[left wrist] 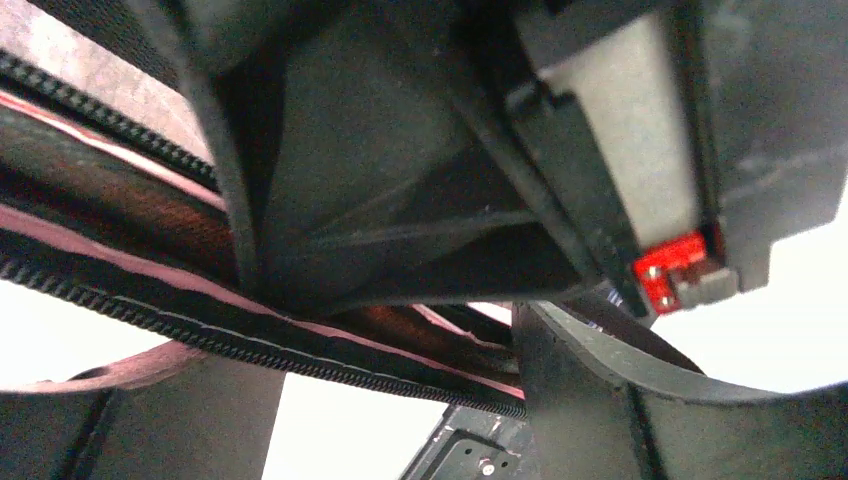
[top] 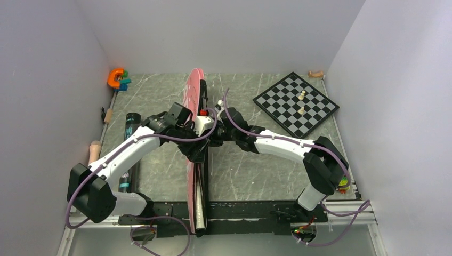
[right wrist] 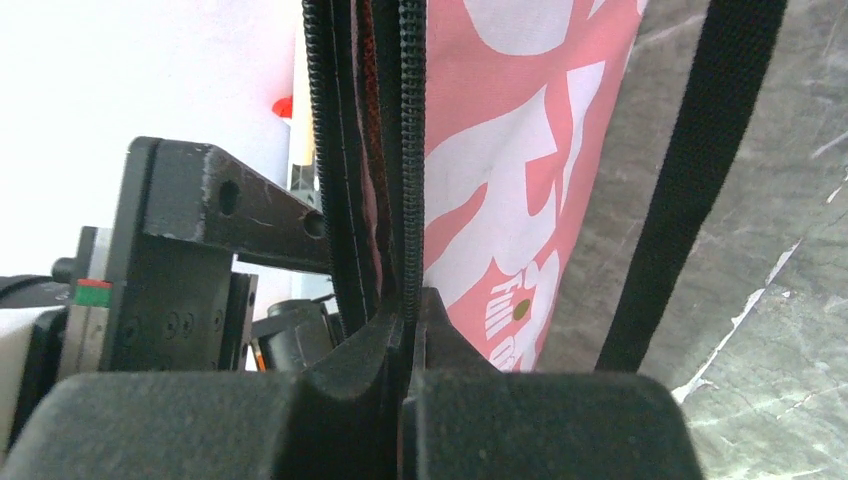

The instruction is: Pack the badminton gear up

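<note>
The pink racket bag [top: 194, 90] stands on its edge and runs from the far middle of the table to the near edge. In the right wrist view its side shows white lettering [right wrist: 510, 150], with the black strap [right wrist: 690, 180] hanging beside it. My right gripper [right wrist: 408, 325] is shut on the bag's black zipper edge [right wrist: 408, 150], at the bag's middle [top: 216, 134]. My left gripper [top: 193, 145] is on the bag's other side and open. The zipper edge [left wrist: 250, 330] crosses just beyond its spread fingers [left wrist: 590, 400]. The long dark tube [top: 128, 152] lies at the left under the left arm.
A chessboard [top: 296, 104] with pale pieces lies at the far right. An orange C-shaped toy [top: 116, 78] sits in the far left corner. Small wooden pieces lie along the left edge [top: 95, 151] and in the far right corner [top: 315, 73]. Walls close three sides.
</note>
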`<state>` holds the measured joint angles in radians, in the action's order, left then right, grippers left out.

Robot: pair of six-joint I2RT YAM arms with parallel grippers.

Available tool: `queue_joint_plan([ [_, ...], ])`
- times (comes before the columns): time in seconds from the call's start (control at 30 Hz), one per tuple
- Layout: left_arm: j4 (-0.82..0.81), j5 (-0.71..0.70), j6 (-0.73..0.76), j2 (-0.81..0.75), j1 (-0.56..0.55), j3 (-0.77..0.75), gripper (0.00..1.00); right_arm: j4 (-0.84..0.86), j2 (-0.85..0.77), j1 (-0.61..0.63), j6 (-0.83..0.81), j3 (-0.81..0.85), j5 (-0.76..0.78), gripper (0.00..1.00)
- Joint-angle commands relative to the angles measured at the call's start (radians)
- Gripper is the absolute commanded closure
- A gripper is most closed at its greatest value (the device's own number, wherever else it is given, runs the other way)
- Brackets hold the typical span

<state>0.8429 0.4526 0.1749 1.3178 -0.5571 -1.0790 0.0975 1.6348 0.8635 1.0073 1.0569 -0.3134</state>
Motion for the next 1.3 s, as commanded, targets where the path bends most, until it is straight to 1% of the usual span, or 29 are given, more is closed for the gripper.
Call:
queue_joint_plan([
  [0.0, -0.022, 0.030, -0.008, -0.034, -0.022, -0.001, 0.18, 0.104, -0.068, 0.040, 0.034, 0.152, 0.053, 1.00],
  [0.07, -0.029, 0.029, 0.000, -0.060, -0.026, 0.013, 0.18, 0.072, -0.065, 0.058, 0.027, 0.176, 0.083, 1.00],
  [0.13, -0.038, -0.009, 0.008, -0.079, -0.030, 0.046, 0.20, 0.063, -0.064, 0.066, 0.031, 0.178, 0.103, 1.00],
  [0.27, -0.055, -0.153, 0.017, -0.101, -0.055, 0.111, 0.26, 0.045, -0.071, 0.079, 0.040, 0.177, 0.144, 1.00],
  [0.33, -0.054, -0.245, 0.031, -0.104, -0.071, 0.121, 0.32, -0.014, -0.068, 0.088, 0.024, 0.205, 0.177, 1.00],
  [0.43, -0.056, -0.304, 0.038, -0.116, -0.077, 0.112, 0.46, -0.060, -0.064, 0.088, 0.018, 0.211, 0.187, 1.00],
  [0.47, -0.053, -0.312, 0.037, -0.119, -0.078, 0.106, 0.52, -0.065, -0.068, 0.089, 0.020, 0.199, 0.191, 0.95],
  [0.53, -0.045, -0.323, 0.037, -0.121, -0.076, 0.090, 0.70, -0.071, -0.090, 0.085, 0.022, 0.166, 0.201, 0.79],
  [0.57, -0.043, -0.327, 0.038, -0.121, -0.076, 0.084, 0.77, -0.072, -0.104, 0.078, 0.025, 0.146, 0.204, 0.70],
  [0.6, -0.042, -0.331, 0.040, -0.121, -0.075, 0.080, 0.83, -0.069, -0.120, 0.065, 0.030, 0.123, 0.200, 0.61],
  [0.63, -0.041, -0.331, 0.041, -0.122, -0.076, 0.077, 0.86, -0.068, -0.139, 0.048, 0.034, 0.103, 0.191, 0.53],
  [0.67, -0.041, -0.330, 0.038, -0.123, -0.076, 0.072, 0.88, -0.070, -0.159, 0.027, 0.038, 0.083, 0.185, 0.49],
  [0.7, -0.042, -0.323, 0.038, -0.124, -0.075, 0.069, 0.91, -0.063, -0.183, 0.006, 0.042, 0.058, 0.180, 0.47],
  [0.83, -0.032, -0.305, 0.041, -0.118, -0.074, 0.054, 0.98, -0.066, -0.266, -0.115, 0.045, 0.005, 0.145, 0.42],
  [0.93, -0.014, -0.263, 0.057, -0.117, -0.074, 0.037, 0.99, -0.051, -0.301, -0.193, 0.045, 0.005, 0.096, 0.41],
  [1.03, 0.019, -0.194, 0.082, -0.108, -0.074, 0.009, 1.00, -0.119, -0.287, -0.213, 0.010, 0.099, 0.092, 0.40],
  [1.1, 0.038, -0.149, 0.100, -0.109, -0.075, -0.009, 1.00, -0.131, -0.260, -0.213, -0.002, 0.152, 0.074, 0.39],
  [1.27, 0.115, -0.028, 0.163, -0.125, -0.074, -0.051, 1.00, -0.091, -0.227, -0.224, 0.011, 0.136, 0.012, 0.38],
])
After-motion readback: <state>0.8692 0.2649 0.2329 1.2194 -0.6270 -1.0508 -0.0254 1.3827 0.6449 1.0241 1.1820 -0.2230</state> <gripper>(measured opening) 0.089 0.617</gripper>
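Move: The bag's two zip edges lie nearly between the open left fingers, about 2 cm to the left, 1 cm ahead and 1 cm below. From the left hand, the right fingers' pinch on the same edges is about 5 cm ahead and 3 cm right, the racket handle in the bag some 22 cm straight back, and the black tube 32 cm left and 3 cm ahead. The right hand already grips the edges at its tips; the bag's far end is about 30 cm ahead, 4 cm left. Bring the left gripper about 3 cm left and a little forward, tilting its wrist some 15 degrees, and close it on both zip edges just behind the right hand's pinch; keep that grip. Only as it shuts, open the right fingers, let go of the edges, and carry the right hand up about 14 cm, and some 8 cm each to the right and forward, towards the bag's far end, turning it clockwise about 20 degrees. ##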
